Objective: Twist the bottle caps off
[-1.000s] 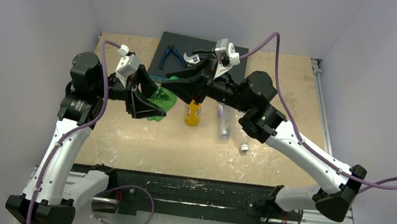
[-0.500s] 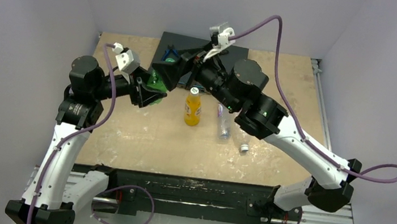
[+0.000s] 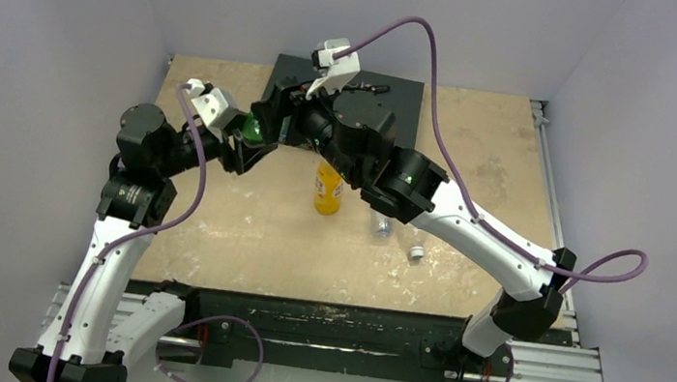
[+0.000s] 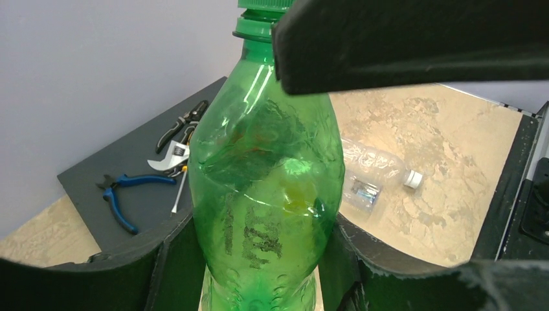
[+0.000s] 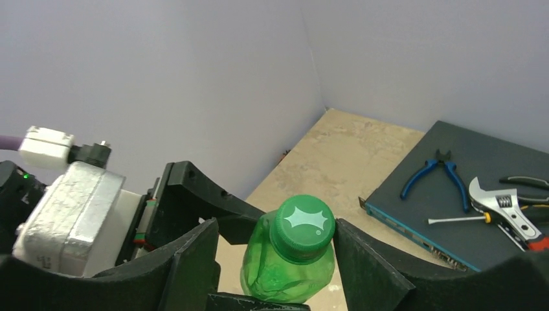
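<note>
My left gripper (image 4: 265, 259) is shut on the body of the green bottle (image 4: 265, 175), holding it off the table at the back left (image 3: 250, 128). The bottle's dark green cap (image 5: 302, 225) is screwed on. My right gripper (image 5: 275, 228) straddles that cap with its jaws open. One finger (image 5: 362, 259) touches the cap and the other stands a little apart. The orange-yellow bottle (image 3: 328, 190) stands mid-table, its top under my right arm. A clear bottle (image 4: 362, 184) lies beside it, with a second, white-capped one (image 3: 417, 253) nearby.
A dark mat (image 3: 400, 96) at the back holds blue-handled pliers (image 5: 430, 172), a wrench (image 5: 502, 204) and a small screwdriver (image 5: 456, 220). Grey walls close in at the back and left. My right arm (image 3: 449, 214) stretches across the table's middle.
The left gripper has carried the green bottle toward the back left. The right arm followed it there, swinging leftwards across the table, and its jaws have come off their earlier shut hold.
</note>
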You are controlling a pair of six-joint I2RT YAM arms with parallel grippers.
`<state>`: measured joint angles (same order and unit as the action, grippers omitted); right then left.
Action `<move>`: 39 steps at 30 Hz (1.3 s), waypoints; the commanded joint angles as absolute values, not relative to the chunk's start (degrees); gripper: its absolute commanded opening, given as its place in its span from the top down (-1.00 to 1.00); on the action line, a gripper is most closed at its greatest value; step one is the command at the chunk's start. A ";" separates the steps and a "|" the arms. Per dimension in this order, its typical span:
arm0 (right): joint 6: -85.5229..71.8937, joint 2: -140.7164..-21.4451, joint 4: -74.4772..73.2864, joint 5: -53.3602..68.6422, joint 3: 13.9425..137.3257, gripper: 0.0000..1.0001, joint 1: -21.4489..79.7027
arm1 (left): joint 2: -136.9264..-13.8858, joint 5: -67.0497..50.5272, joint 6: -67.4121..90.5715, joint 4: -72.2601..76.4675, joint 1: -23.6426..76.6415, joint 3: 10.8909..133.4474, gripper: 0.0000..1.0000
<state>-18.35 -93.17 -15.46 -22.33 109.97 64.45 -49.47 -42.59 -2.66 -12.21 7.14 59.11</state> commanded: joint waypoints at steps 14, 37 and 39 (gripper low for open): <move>-22.01 -94.14 -9.87 -23.61 111.87 0.14 63.82 | -47.20 -43.89 -4.38 -9.08 6.99 56.66 0.88; -21.56 -80.10 14.76 20.66 91.40 1.00 53.87 | -50.67 -71.52 22.74 2.98 7.03 61.93 0.89; -20.10 -79.11 15.74 24.34 90.45 1.00 53.88 | -50.54 -72.42 23.06 2.99 7.03 62.12 0.90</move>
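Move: The green bottle's cap already sits between the right hand's open fingers, about 1 cm ahead of the hand point and level with it. The left hand holds the bottle lower down, the cap about 11 cm above that hand and hardly to either side. From the right hand, the orange bottle stands some 5 cm ahead, 9 cm to the right and 36 cm below; the tool tray lies roughly 26 cm ahead, 11 cm right and 43 cm below. With the left hand keeping its grip on the bottle and almost still, the right hand eases forward 1 to 2 cm and closes its fingers on the cap, pinching it from both sides. Holding on, it then twists about 25 degrees counter-clockwise, drawing back some 5 cm and rising about 2 cm as it drifts right, while the left hand turns the bottle about 20 degrees clockwise against it, moving back about 5 cm, to the right, and slightly up. ##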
